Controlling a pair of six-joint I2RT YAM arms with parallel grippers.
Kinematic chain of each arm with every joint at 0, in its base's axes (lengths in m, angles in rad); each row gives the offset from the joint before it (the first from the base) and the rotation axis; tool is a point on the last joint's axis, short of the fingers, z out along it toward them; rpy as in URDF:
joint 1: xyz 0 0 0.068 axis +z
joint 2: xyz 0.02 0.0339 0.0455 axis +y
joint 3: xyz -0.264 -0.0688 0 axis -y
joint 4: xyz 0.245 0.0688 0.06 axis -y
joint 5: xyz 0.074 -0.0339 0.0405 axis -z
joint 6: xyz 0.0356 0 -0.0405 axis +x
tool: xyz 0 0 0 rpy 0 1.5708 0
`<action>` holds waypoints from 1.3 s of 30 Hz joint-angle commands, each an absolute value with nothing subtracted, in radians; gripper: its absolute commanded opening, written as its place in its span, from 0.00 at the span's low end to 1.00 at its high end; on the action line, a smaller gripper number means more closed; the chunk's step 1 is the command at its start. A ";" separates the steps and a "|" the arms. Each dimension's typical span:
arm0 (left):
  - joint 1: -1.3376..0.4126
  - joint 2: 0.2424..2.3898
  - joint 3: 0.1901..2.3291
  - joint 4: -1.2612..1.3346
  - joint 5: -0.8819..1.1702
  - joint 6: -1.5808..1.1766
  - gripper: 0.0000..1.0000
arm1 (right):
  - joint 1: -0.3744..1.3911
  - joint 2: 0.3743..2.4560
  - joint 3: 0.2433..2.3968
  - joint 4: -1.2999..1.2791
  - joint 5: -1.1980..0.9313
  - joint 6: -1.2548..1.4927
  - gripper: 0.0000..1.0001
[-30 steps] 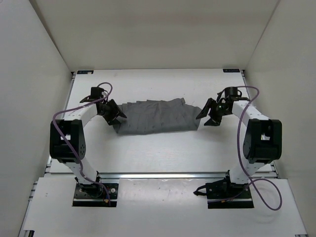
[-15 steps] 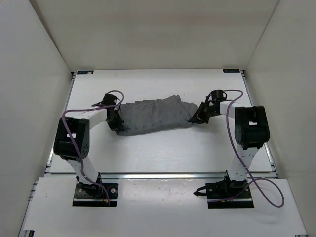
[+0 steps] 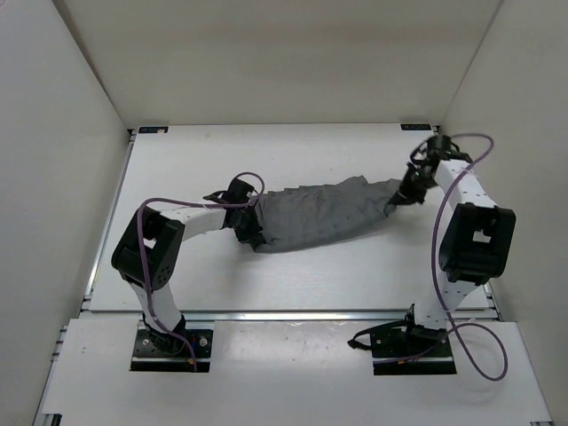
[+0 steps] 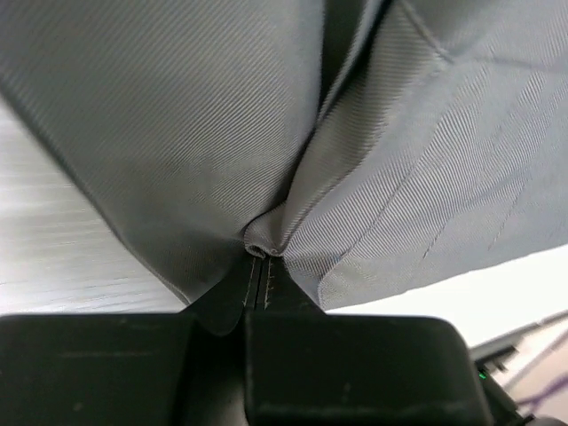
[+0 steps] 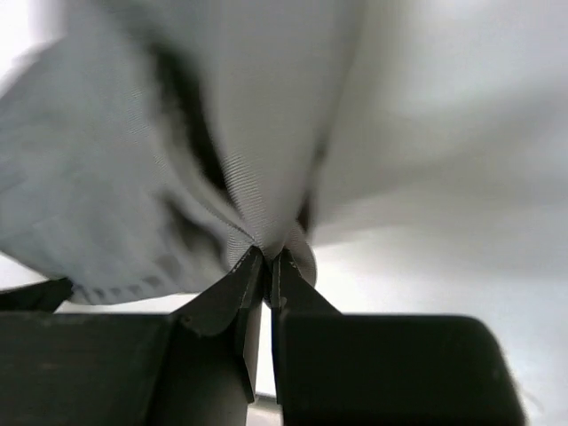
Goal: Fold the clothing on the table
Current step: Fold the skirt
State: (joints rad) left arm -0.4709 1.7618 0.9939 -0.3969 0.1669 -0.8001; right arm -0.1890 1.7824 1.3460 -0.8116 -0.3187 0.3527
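Note:
The clothing is a dark grey pleated garment stretched across the middle of the white table, slanting up toward the right. My left gripper is shut on its left edge. My right gripper is shut on its right end, which is pulled toward the back right. In the left wrist view the fabric bunches into a pinch at the closed gripper. The right wrist view shows blurred cloth drawn up into the shut gripper.
White walls enclose the table on three sides. A metal rail runs along the near edge in front of both arm bases. Purple cables loop from each arm.
Both grippers closed on the garment's ends. The left one then slid right, and the right one moved to the back right, dragging the clothing rightward and stretching it on a slant.

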 commanded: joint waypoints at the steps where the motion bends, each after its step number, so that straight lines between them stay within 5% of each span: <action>1: -0.466 1.793 1.018 -0.370 0.195 -0.854 0.00 | 0.073 1.684 1.509 -0.842 -0.273 0.334 0.01; 8: -0.410 1.792 0.994 -0.336 0.261 -0.856 0.00 | 0.509 1.903 1.583 -0.511 -0.507 0.515 0.00; 11: -0.374 1.792 0.979 -0.357 0.267 -0.815 0.00 | 0.628 2.073 1.719 -0.570 -0.517 0.483 0.00; 19: -0.338 1.775 0.937 -0.428 0.222 -0.707 0.00 | 0.719 2.310 1.902 -0.659 -0.584 0.483 0.00; 20: -0.324 1.767 0.922 -0.426 0.225 -0.706 0.07 | 0.721 2.321 1.910 -0.679 -0.572 0.483 0.00; 22: -0.288 1.694 0.873 -0.367 0.273 -0.732 0.42 | 0.724 2.348 1.946 -0.751 -0.501 0.473 0.00; 30: -0.131 1.242 0.733 -0.288 0.200 -0.966 0.55 | 0.718 2.291 1.841 -0.825 -0.106 0.623 0.00; 32: -0.091 1.160 0.726 -0.327 0.181 -0.974 0.55 | 0.732 2.223 1.792 -0.777 -0.090 0.600 0.06; 35: -0.049 1.122 0.747 -0.379 0.134 -0.960 0.56 | 0.779 2.094 1.727 -0.628 -0.136 0.513 0.28; 39: -0.003 1.066 0.739 -0.406 0.115 -0.966 0.56 | 0.798 1.990 1.752 -0.623 -0.242 0.457 0.38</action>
State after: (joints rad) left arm -0.0311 1.1007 0.7368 -0.3561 0.1650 -0.9497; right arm 0.7689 2.1220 1.7351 -0.6926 -0.2192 0.5217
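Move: The right hand already pinches the skirt's right end; the skirt's left end lies about 38 cm to its left, 5 cm back and 7 cm lower. The skirt's middle is some 20 cm left, 2 cm back and 7 cm below that hand. The left hand keeps the skirt's left end in its shut fingers at the table, level and straight under them. The right carries its pinched end about 40 cm left over the skirt, opening; left lets go, withdrawing up-left. ##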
